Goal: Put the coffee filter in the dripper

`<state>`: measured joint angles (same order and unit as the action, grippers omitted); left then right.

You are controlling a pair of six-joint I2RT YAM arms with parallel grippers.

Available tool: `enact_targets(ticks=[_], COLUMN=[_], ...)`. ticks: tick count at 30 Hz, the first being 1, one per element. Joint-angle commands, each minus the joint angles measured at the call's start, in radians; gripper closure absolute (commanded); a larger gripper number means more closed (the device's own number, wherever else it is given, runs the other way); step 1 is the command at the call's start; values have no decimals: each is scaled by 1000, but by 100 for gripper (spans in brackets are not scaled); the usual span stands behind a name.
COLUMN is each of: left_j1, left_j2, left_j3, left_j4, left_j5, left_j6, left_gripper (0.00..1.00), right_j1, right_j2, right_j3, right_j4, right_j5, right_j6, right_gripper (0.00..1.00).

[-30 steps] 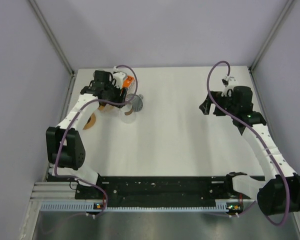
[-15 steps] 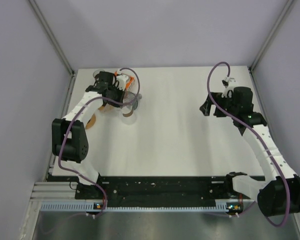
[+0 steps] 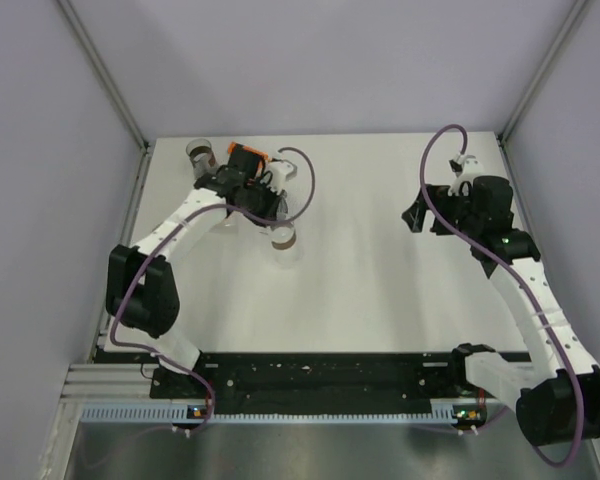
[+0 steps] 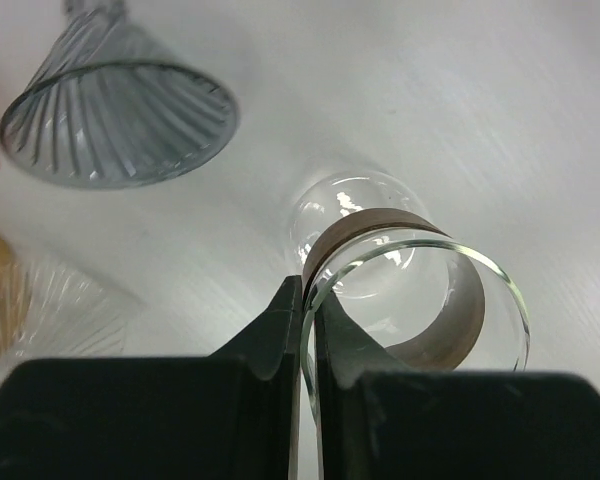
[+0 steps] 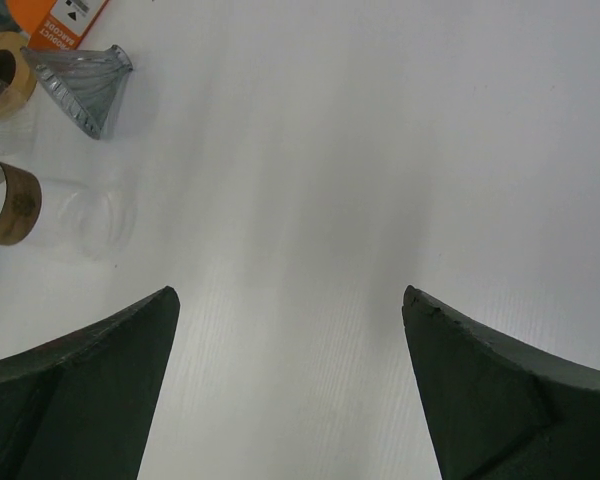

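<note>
The coffee filter [image 4: 120,110], a grey ribbed cone, lies on its side at the upper left of the left wrist view and shows small in the right wrist view [image 5: 85,85]. The dripper [image 4: 40,310], clear ribbed glass with a wooden ring [image 5: 0,75], lies at the lower left. My left gripper [image 4: 308,290] is shut on the thin rim of a glass carafe [image 4: 450,340] with a brown collar [image 3: 283,237]. At the table's right, my right gripper [image 5: 290,300] hangs open over bare table [image 3: 412,215], holding nothing.
An orange packet [image 5: 65,15] lies at the back left, partly under the left arm [image 3: 248,150]. A small round container [image 3: 198,150] stands near the back left corner. Grey walls and metal rails ring the white table [image 3: 360,270].
My left gripper closed on the carafe's rim and swung right and a little nearer, taking the carafe with it. The right arm has barely moved.
</note>
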<state>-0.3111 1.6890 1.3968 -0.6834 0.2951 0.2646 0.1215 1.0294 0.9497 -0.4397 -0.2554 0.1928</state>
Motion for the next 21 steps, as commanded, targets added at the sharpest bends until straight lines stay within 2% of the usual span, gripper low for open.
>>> enact_targets(ticks=[1, 6, 10, 21], left_j1=[-164, -316, -396, -421], left_j2=[-78, -19, 32, 135], left_j3=[-2, -15, 33, 48], left_j4=[86, 205, 216, 222], left_j5=[41, -42, -80, -91], left_j6=[-4, -1, -10, -21], left_gripper=[100, 100, 100, 100], right_j1=[10, 9, 10, 10], right_j2=[-32, -43, -64, -91], right_j3=[14, -9, -15, -19], right_j4=[38, 52, 48, 47], right_j5=[18, 27, 28, 56], right_j6=[5, 16, 11, -7], right_gripper=[6, 6, 6, 5])
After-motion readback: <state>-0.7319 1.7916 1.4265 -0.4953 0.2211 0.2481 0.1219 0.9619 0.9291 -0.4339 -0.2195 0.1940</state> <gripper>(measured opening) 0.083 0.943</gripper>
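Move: The left hand, already gripping the glass dripper's rim, heads for clear table about 19 cm to its right, 8 cm back and 11 cm below. The grey ribbed cone lies some 12 cm ahead and 2 cm left; the pleated filter stands about 10 cm ahead, 17 cm left; the orange coffee bag about 29 cm ahead, 11 cm left, all low on the table. From the right hand that clear spot is roughly 25 cm left, 3 cm back, 20 cm below. Keeping its rim pinch, the left hand carries the dripper about 16 cm right and 5 cm back, turning clockwise. ##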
